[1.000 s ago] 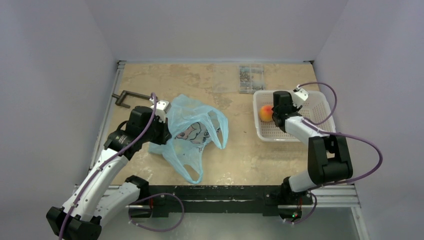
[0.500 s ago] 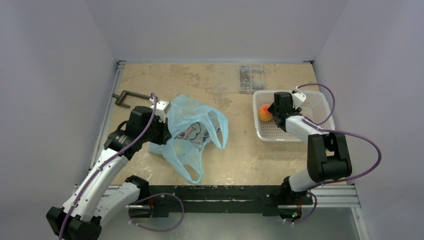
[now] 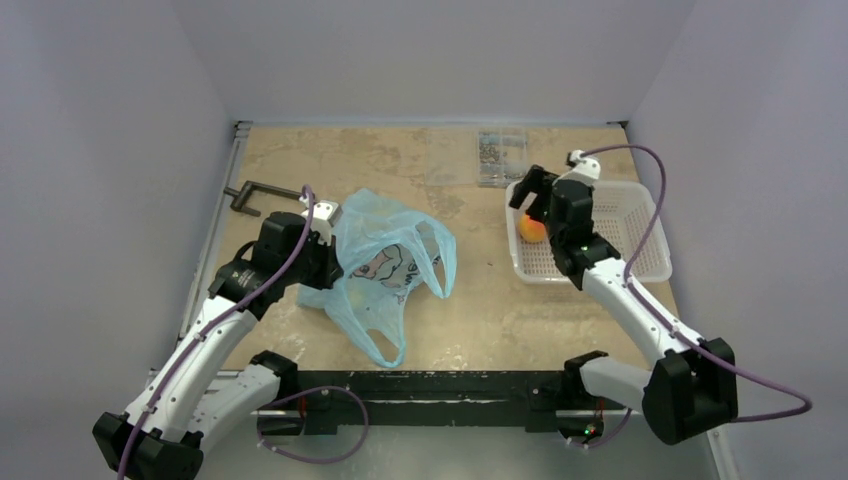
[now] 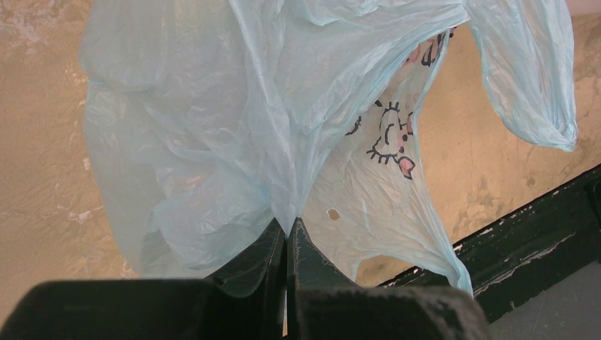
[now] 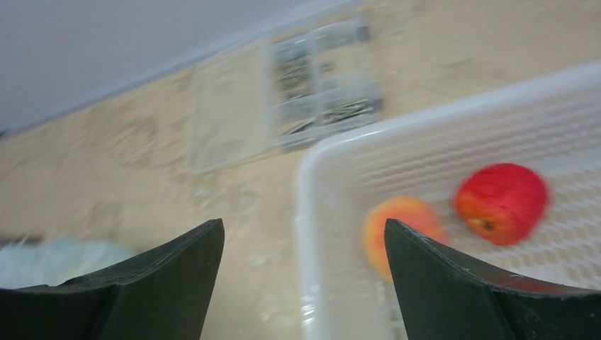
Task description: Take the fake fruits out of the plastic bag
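Observation:
The light-blue plastic bag [image 3: 392,262] lies left of centre, its white printed panel [image 4: 383,159] facing up. My left gripper [image 3: 326,246] is shut on a fold of the bag's [image 4: 234,120] left edge, fingertips pinched together [image 4: 287,225]. My right gripper [image 3: 524,196] is open and empty above the white basket's left rim [image 5: 309,205]. The peach-orange fruit [image 5: 401,228] and the red fruit [image 5: 502,202] lie in the basket; the top view shows only the peach one [image 3: 531,229]. The two yellow-orange fruits are hidden.
The white mesh basket [image 3: 645,268] stands at the right. A clear box of small parts [image 3: 500,156] sits behind it, also in the right wrist view [image 5: 322,81]. A black clamp [image 3: 250,196] lies at the far left. The black rail [image 3: 440,385] runs along the near edge.
My right gripper has drawn away from the peach fruit, rising and swinging left over the basket's left rim; the arm has stretched out. The peach stays in the basket. The left arm and bag have not moved.

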You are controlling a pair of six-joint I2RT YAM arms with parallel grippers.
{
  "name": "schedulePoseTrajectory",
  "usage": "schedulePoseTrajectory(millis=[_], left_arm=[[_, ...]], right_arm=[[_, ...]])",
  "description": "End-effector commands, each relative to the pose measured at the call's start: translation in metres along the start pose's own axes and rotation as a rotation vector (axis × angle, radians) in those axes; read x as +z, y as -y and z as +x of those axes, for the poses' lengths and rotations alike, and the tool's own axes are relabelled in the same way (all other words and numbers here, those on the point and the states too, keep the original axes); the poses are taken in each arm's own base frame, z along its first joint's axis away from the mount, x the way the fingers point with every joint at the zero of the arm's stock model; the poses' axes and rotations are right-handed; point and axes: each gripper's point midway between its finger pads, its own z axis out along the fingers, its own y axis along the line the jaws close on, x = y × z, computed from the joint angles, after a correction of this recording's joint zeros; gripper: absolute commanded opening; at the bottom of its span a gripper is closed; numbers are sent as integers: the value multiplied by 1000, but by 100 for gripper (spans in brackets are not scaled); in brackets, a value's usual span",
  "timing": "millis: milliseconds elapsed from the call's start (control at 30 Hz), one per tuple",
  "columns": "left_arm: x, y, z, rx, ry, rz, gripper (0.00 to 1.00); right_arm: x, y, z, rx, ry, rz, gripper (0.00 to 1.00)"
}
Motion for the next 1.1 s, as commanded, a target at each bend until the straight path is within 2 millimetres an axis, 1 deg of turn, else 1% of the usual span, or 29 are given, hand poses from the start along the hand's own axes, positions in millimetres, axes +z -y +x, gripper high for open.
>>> schedulePoseTrajectory(millis=[0,67,100,167,200,233,300,333,367,433,500,600,633,700,767,800,900,933,1067], left_arm=[[1,1,-4,17,14,7,0],[1,1,-4,17,15,7,0],[1,1,-5,17,15,6,0],[0,1,-5,17,17,4,0],[0,1,-5,17,19,3,0],[0,1,-5,18,21,4,0],[-1,1,-6,18,26,4,0],[-2,1,-6,18,30,5,0],[-2,1,-6,19,31,5,0],[-3,1,-7,20,36,5,0],[-4,2,-8,21,44,9,0],[-6,2,-9,21,58,10,0],[-6,3,-10,24,65,13,0],[-7,4,-11,26,74,17,0],[-8,5,-11,28,78,22,0],[-8,5,-11,29,77,24,0],[-7,7,-11,30,72,35,0],[-6,7,-11,31,70,37,0],[-7,10,-12,36,78,49,0]], right_arm=[[-42,-114,28,-197,-88,-473,84],[-73,-157,48,-260,-124,-660,83],[-92,-177,58,-275,-140,-754,83],[-128,-205,73,-275,-156,-919,79],[-146,-218,78,-267,-145,-991,78],[-167,-231,87,-270,-150,-1071,78],[-198,-247,101,-295,-152,-1177,77],[-210,-254,108,-306,-155,-1215,76],[-220,-260,121,-324,-177,-1258,75],[-233,-271,143,-356,-220,-1315,69],[-236,-280,166,-389,-271,-1337,61],[-230,-288,194,-424,-299,-1326,52],[-225,-290,201,-433,-297,-1308,49],[-214,-295,209,-417,-294,-1258,40],[-201,-300,211,-340,-293,-1181,40],[-191,-299,213,-303,-290,-1126,40],[-155,-290,217,-166,-281,-894,42],[-149,-290,220,-135,-288,-860,44],[-146,-307,236,-130,-317,-885,46]])
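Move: The bag's mouth, its remaining fruit hidden from view, lies about 32 cm left of my right hand, 11 cm back and 15 cm below. The bag's loose handle loop is some 22 cm left and 8 cm back. Peach and red fruit lie in the basket, roughly 3 and 10 cm to the right, 3 to 4 cm ahead. From my left hand, pinching the bag's edge, the mouth is about 6 cm ahead, 10 cm right and 10 cm below. I swing my empty right hand fast away from the basket, some 37 cm left and back nearly 20 cm, turning it almost 80 degrees counter-clockwise and closing the wide-open fingers to under half. Over the bag I drop about 12 cm, then push some 5 cm forward into the mouth, unwinding 20 degrees. My left hand keeps its pinch on the bag's edge, rising 1 cm. ##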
